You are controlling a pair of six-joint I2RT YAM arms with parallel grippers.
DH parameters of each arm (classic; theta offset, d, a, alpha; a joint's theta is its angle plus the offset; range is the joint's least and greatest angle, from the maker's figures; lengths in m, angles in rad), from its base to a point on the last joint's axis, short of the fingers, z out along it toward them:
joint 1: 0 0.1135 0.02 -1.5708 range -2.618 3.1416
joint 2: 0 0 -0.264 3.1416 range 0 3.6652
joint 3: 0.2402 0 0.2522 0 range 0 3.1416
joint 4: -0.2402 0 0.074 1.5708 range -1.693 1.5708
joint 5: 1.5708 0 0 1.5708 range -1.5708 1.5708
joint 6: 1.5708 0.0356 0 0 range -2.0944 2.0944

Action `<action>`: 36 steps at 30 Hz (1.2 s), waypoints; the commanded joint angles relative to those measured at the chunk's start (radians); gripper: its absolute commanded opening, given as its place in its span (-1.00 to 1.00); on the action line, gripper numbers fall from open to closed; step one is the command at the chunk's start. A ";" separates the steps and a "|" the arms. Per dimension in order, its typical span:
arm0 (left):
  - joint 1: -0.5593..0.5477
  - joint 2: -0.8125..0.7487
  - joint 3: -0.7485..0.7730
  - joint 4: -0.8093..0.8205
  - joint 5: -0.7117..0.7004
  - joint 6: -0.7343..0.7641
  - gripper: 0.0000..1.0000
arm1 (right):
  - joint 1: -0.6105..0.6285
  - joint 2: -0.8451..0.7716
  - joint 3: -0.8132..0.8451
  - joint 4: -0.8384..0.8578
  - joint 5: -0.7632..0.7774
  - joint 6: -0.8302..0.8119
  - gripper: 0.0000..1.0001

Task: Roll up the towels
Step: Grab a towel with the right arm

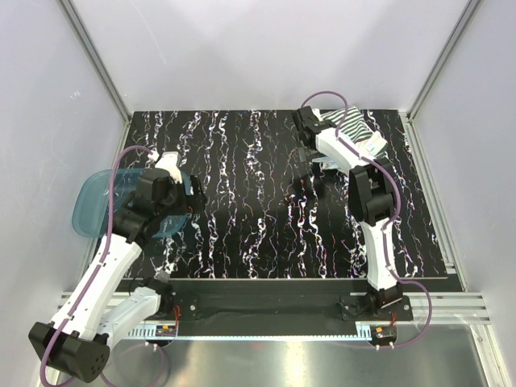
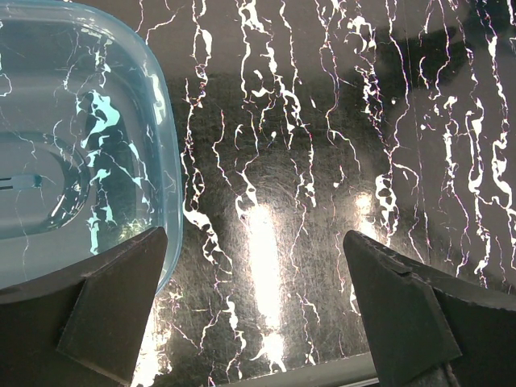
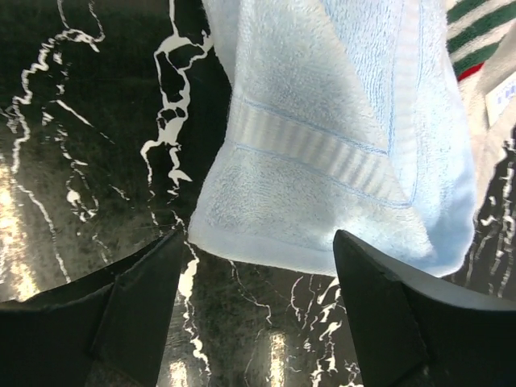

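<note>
The light blue towel (image 3: 322, 153) lies folded on the black marbled table (image 3: 72, 161), its near hem just ahead of my right gripper (image 3: 258, 262). That gripper is open, with one finger on each side of the hem and nothing pinched between them. The striped towel (image 3: 476, 32) shows at the top right of the right wrist view, tucked beside the blue one. From above, the striped towel (image 1: 356, 129) sits at the far right corner, with the right gripper (image 1: 306, 133) reaching to its left. My left gripper (image 2: 254, 258) hangs open over bare table.
A translucent blue plastic tub (image 1: 101, 201) stands at the table's left edge, partly off it, right beside the left gripper (image 1: 181, 197). In the left wrist view the tub (image 2: 72, 145) fills the upper left. Grey walls enclose the table on three sides.
</note>
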 commanded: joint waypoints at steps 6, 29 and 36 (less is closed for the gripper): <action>-0.007 -0.007 0.027 0.024 -0.022 0.019 0.98 | 0.062 0.057 0.066 -0.062 0.135 -0.041 0.62; -0.017 -0.013 0.029 0.020 -0.021 0.022 0.98 | 0.090 0.170 0.147 -0.065 0.379 -0.141 -1.00; -0.020 -0.011 0.029 0.022 -0.025 0.022 0.98 | 0.091 0.000 0.173 -0.066 0.361 -0.119 -1.00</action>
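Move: My right hand hovers with open fingers just above the blue towel's near-left corner. The middle of that towel lies about 7 cm ahead, 7 cm to the right and 2 cm below. The green-striped towel is about 14 cm ahead and 12 cm to the right, the white towel roughly 4 cm ahead and 18 cm to the right. From my left hand, the blue towel is some 30 cm ahead, 43 cm to the right and 15 cm lower. With my right hand I ease back and left about 1 cm while sinking, then come forward and right again at the blue towel's near-left corner, ending some 2 cm lower before a slight lift begins. On the way I roll the hand about 25 degrees, its left side dipping, and close the fingers fully, pinching the corner between the tips. ##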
